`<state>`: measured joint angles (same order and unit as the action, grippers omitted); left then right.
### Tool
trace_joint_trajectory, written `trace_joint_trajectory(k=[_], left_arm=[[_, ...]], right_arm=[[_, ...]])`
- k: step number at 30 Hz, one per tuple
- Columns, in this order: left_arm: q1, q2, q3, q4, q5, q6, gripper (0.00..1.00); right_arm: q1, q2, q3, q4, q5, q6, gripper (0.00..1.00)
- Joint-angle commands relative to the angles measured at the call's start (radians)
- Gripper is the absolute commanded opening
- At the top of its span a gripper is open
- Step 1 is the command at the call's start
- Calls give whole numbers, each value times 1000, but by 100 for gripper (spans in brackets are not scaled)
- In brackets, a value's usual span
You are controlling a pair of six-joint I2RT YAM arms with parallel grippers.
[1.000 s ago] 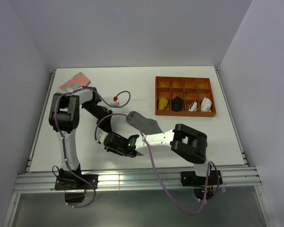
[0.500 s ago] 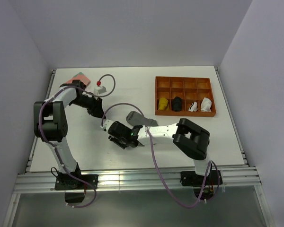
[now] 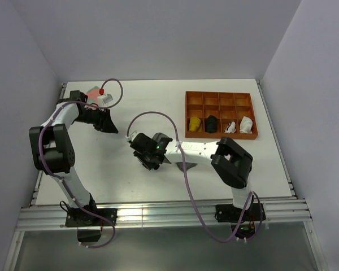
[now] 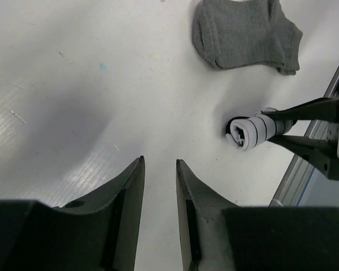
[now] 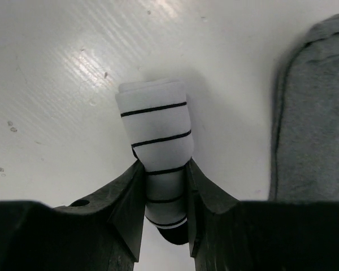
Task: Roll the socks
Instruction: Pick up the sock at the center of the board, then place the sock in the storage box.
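Note:
The white sock with thin black stripes (image 5: 157, 135) is rolled into a tight bundle, and my right gripper (image 5: 161, 165) is shut on its lower half just above the table. In the left wrist view the same roll (image 4: 253, 129) shows side-on between the right fingers (image 4: 305, 110). The plain grey sock (image 4: 246, 33) lies flat and unrolled beside it, also showing in the right wrist view (image 5: 311, 113) and partly under the right forearm from above (image 3: 187, 166). My left gripper (image 4: 158, 162) is part shut over bare table at the far left (image 3: 112, 127), well apart from both socks.
An orange compartment tray (image 3: 220, 99) stands at the back right, holding a yellow bundle (image 3: 196, 124), a black bundle (image 3: 212, 123) and white bundles (image 3: 246, 124). A pink and green item (image 3: 92, 91) lies in the back left corner. A metal rail (image 3: 158, 212) runs along the near edge.
My left arm has swung back to the far left, away from the socks, its jaws narrower than before. My right gripper has carried the striped roll up toward the table's middle.

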<state>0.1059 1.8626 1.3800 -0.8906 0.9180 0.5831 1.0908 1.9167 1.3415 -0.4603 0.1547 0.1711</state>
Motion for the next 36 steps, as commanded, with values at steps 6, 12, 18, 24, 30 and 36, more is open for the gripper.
trace_joint_trajectory(k=[6, 12, 18, 24, 30, 36], left_arm=[[35, -111, 60, -65, 61, 9, 34], [37, -149, 63, -57, 67, -19, 34], [37, -141, 108, -93, 90, -14, 34], [37, -155, 107, -85, 110, 4, 34], [37, -198, 74, -45, 102, -2, 34], [37, -218, 80, -38, 94, -8, 34]], right_arm=[[-77, -108, 85, -60, 37, 82, 0], [-176, -182, 113, -90, 121, 114, 0], [-351, -226, 192, -158, 190, 99, 0], [-535, -145, 318, -231, 319, 68, 0], [-620, 31, 539, -271, 492, 35, 0], [-624, 235, 726, -299, 615, -24, 0]])
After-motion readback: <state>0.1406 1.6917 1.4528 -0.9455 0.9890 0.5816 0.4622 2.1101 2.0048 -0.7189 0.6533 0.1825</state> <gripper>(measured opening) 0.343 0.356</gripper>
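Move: My right hand already holds the rolled striped sock just above the board. The empty compartments in the tray's left column lie about 32 cm ahead and 23 cm to its right, a couple of centimetres lower. The yellow sock sits 20 cm ahead and 23 cm right, the black sock 7 cm right of that one, the flat grey sock some 6 cm ahead and 11 cm right of my hand. From my left hand those compartments are about 18 cm ahead, 35 cm right and 8 cm lower. With my right fingers still pinching the rolled striped sock, I sweep it forward and to the right towards the tray's left side, roughly 29 cm out and 24 cm across. I rise about 17 cm on the way, then start sinking, turning the hand some 50 degrees clockwise and tipping the fingers forward. My empty left hand climbs about 8 cm, fingers still part open. ##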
